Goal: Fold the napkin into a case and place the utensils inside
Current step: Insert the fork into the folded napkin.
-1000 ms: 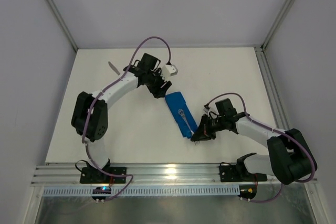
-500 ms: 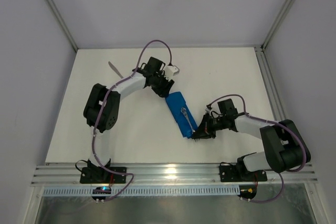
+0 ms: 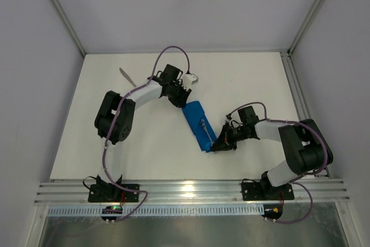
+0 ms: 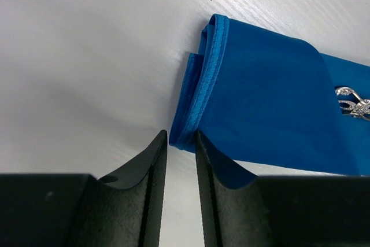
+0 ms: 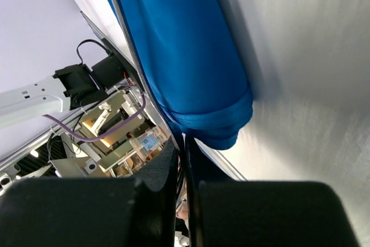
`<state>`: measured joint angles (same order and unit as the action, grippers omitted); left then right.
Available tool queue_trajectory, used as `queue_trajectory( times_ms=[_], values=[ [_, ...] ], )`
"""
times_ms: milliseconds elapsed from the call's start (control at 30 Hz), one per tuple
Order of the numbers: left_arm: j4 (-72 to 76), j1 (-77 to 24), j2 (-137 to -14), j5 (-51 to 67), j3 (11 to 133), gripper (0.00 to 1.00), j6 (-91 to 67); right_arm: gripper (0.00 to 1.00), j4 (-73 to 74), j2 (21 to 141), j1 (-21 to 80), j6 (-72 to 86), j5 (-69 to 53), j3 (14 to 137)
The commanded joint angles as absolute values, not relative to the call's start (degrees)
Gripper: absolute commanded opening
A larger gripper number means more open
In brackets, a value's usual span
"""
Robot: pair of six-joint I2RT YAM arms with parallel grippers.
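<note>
The napkin, folded into a narrow blue case (image 3: pixel 196 124), lies slanted at mid-table. A silver fork lies along it, its ornate handle end (image 3: pixel 203 124) on top of the cloth (image 4: pixel 354 102). In the right wrist view the fork shows as a thin silver strip (image 5: pixel 124 33) running into my right gripper (image 5: pixel 184 140). That gripper (image 3: pixel 217 147) is shut on the fork at the case's near end. My left gripper (image 3: pixel 184 102) is at the far end. Its fingers stand a narrow gap apart, and the hemmed corner (image 4: pixel 191 128) lies between the tips (image 4: pixel 180 137). The knife (image 3: pixel 125 76) lies far back left.
Grey walls enclose the white table (image 3: pixel 144 143) on three sides. A metal rail (image 3: pixel 185 189) runs along the near edge by the arm bases. The left arm's purple cable (image 3: pixel 167 50) loops above its wrist.
My left gripper has slid to the case's far corner and its jaws have narrowed. The right forearm has swung in while its gripper stayed shut at the near end.
</note>
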<state>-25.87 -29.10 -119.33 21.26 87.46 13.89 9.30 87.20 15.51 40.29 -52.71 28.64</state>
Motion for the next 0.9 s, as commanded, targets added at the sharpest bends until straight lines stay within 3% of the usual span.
queue_trajectory(
  times_ms=[0, 167, 267, 433, 867],
  values=[
    [-22.5, -29.0, -119.2, 22.5, 88.2, 0.27, 14.1, 0.04, 11.9, 88.3, 15.2, 37.7, -53.1, 32.8],
    [-21.8, -29.4, -119.2, 22.1, 87.7, 0.23, 15.0, 0.04, 12.9, 89.8, 15.2, 37.1, -52.6, 36.0],
    [-21.6, -29.7, -119.4, 21.7, 87.5, 0.10, 15.1, 0.04, 13.2, 93.7, 15.1, 36.0, -52.2, 38.1],
    [-21.4, -30.1, -119.3, 21.6, 86.9, 0.04, 15.7, 0.04, 13.4, 97.1, 15.2, 36.0, -52.0, 42.2],
    [-20.7, -30.1, -119.8, 21.7, 86.2, 0.00, 16.0, 0.04, 12.0, 102.9, 15.1, 36.5, -50.4, 47.9]
  ],
)
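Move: The left fingers stand part-open at the folded napkin's far-left corner, which lies about 1 cm to their right and 1 cm down. The pocket mouth is roughly 6 cm back and 8 cm right of that hand. From the right hand, already gripping the fork near its tines, the mouth lies some 13 cm ahead, 5 cm left. The napkin's near end is just under the right hand, about 1 cm back and 1 cm left. Keeping its pinch on the fork near the tines, the right hand slides the fork handle-first under the pocket's top layer, going forward about 7 cm and slightly left along the napkin, low and nearly level with small bobs. The left hand all but stays in place while its fingers close and pinch the napkin's far-left corner. ##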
